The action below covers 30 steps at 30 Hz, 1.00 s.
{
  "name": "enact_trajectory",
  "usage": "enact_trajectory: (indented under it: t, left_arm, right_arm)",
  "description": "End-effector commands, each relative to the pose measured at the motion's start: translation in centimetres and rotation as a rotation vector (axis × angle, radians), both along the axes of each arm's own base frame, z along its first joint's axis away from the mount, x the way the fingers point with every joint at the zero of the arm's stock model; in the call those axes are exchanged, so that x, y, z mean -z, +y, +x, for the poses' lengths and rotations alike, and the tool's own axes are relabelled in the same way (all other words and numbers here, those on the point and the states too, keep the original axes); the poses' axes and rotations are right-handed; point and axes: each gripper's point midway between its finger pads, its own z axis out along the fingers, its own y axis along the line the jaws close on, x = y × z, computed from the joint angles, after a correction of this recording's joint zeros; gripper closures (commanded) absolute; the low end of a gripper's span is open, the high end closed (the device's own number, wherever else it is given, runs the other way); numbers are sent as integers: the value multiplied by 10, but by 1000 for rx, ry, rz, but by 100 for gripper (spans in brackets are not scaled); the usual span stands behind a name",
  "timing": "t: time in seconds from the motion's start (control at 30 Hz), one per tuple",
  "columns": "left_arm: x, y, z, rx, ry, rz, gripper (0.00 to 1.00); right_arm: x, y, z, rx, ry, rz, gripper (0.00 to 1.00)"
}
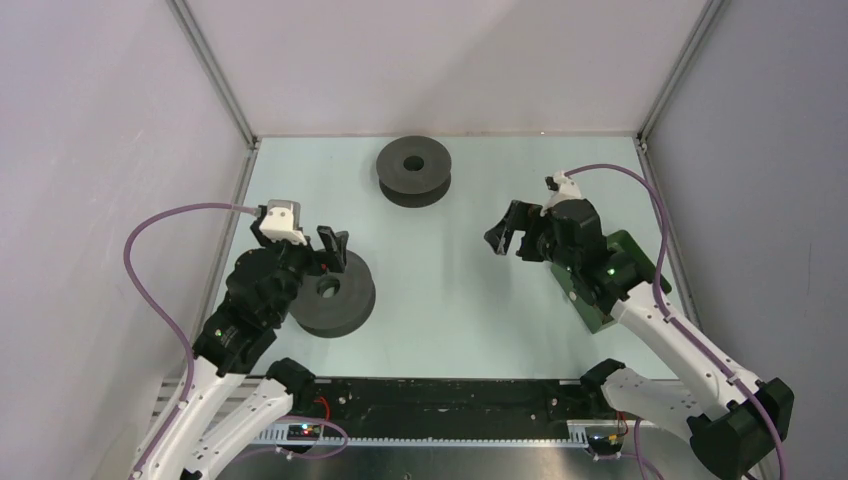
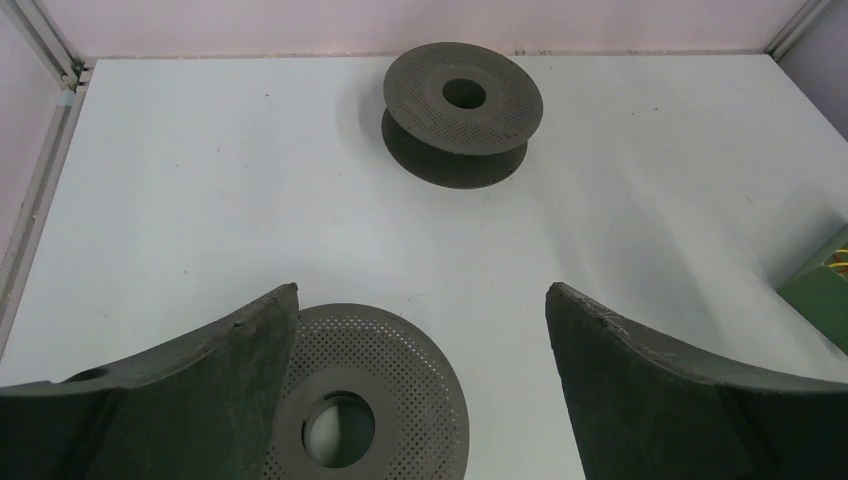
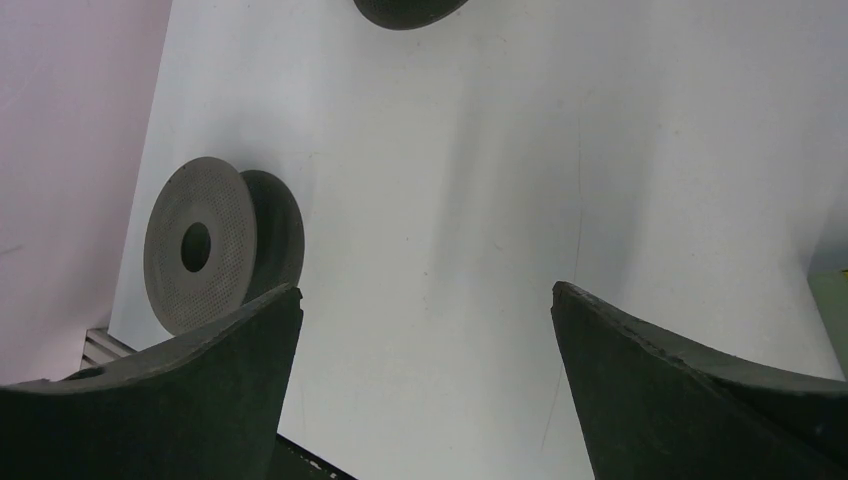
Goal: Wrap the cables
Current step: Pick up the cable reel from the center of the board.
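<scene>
Purple cables show in the top external view; they run along both arms. My left gripper hangs open over the far edge of a dark grey spool lying flat at the table's left. In the left wrist view that spool lies under the left finger of the gripper, nothing between the jaws. My right gripper stands open above bare table right of centre, pointing left. In the right wrist view the gripper holds nothing, and the near spool appears beyond its left finger.
A second dark grey spool lies flat at the back centre, also in the left wrist view. A green box sits under the right arm near the right wall. Metal frame posts and walls border the table.
</scene>
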Motion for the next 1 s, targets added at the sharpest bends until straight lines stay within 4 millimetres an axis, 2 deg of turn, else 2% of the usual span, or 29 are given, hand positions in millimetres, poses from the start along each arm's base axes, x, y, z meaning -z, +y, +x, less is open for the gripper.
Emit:
enact_trajectory:
  t: [0.0, 0.13, 0.33, 0.43, 0.5, 0.53, 0.6, 0.63, 0.67, 0.7, 0.73, 0.77, 0.8, 0.87, 0.9, 0.93, 0.97]
  left_arm:
    - [-1, 2, 3, -9, -17, 21, 5]
    - [-3, 4, 1, -15, -26, 18, 5]
    - [-11, 12, -1, -51, -53, 9, 6]
    - [-18, 21, -6, -81, -82, -4, 7]
    - [-22, 29, -8, -116, -101, -12, 8]
    - [-24, 34, -9, -142, -108, -13, 8]
    - [-29, 44, -14, -180, -131, -25, 8]
    - [-29, 46, -15, -190, -134, -26, 8]
    - [-31, 50, -17, -205, -147, -34, 8]
    - [-32, 53, -18, -218, -151, -36, 8]
    - [-33, 55, -19, -223, -157, -40, 8]
    - [-33, 56, -20, -231, -159, -41, 8]
    - [-34, 57, -21, -235, -162, -43, 8]
    - [-34, 58, -21, -238, -163, -43, 8]
    - [-34, 58, -21, -237, -162, -44, 8]
    - [-33, 57, -20, -234, -161, -43, 8]
    - [-33, 57, -20, -233, -161, -43, 8]
  right_arm:
    - [-12, 6, 4, -3, -29, 38, 0]
    - [-9, 12, 6, -18, -21, 48, 0]
    - [1, 43, 7, -95, -36, 50, 0]
    - [2, 70, 5, -147, -50, 74, 0]
    - [7, 90, 5, -184, -41, 103, 4]
    - [9, 103, 10, -206, -49, 129, 6]
    - [14, 134, 2, -310, -33, 187, 12]
    - [28, 145, 2, -340, -5, 186, 14]
    - [22, 162, -4, -405, -23, 235, 17]
    - [37, 171, -3, -425, 8, 240, 18]
    - [30, 184, -5, -467, -1, 301, 21]
    - [48, 193, -4, -480, 34, 305, 24]
    - [42, 204, -6, -516, 23, 363, 29]
    - [53, 222, -6, -570, 24, 421, 35]
    - [67, 230, -4, -583, 38, 443, 37]
    - [67, 237, -6, -617, 46, 463, 39]
    - [81, 244, -4, -624, 73, 489, 40]
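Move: Around 38 cm to the right hand's left and almost level with it (2 cm nearer the base) lies the cable reel, its middle some 19 cm lower. The far reel stands roughly 37 cm ahead of the hand and 20 cm to its left; the green box is about 25 cm to the right, level with it. From the left hand, the cable reel is nearly straight below, about 25 cm down and 3 cm to the left. Sweeping about 20 cm left and, increasingly, 10 cm down, the empty right hand closes in on the cable reel's right side, swinging some 30 degrees counter-clockwise with its left side rising while its wide-open fingers narrow by over a third. Meanwhile the left hand, still open, backs off left and up by about 5 cm, turning slightly counter-clockwise and tipping up. ##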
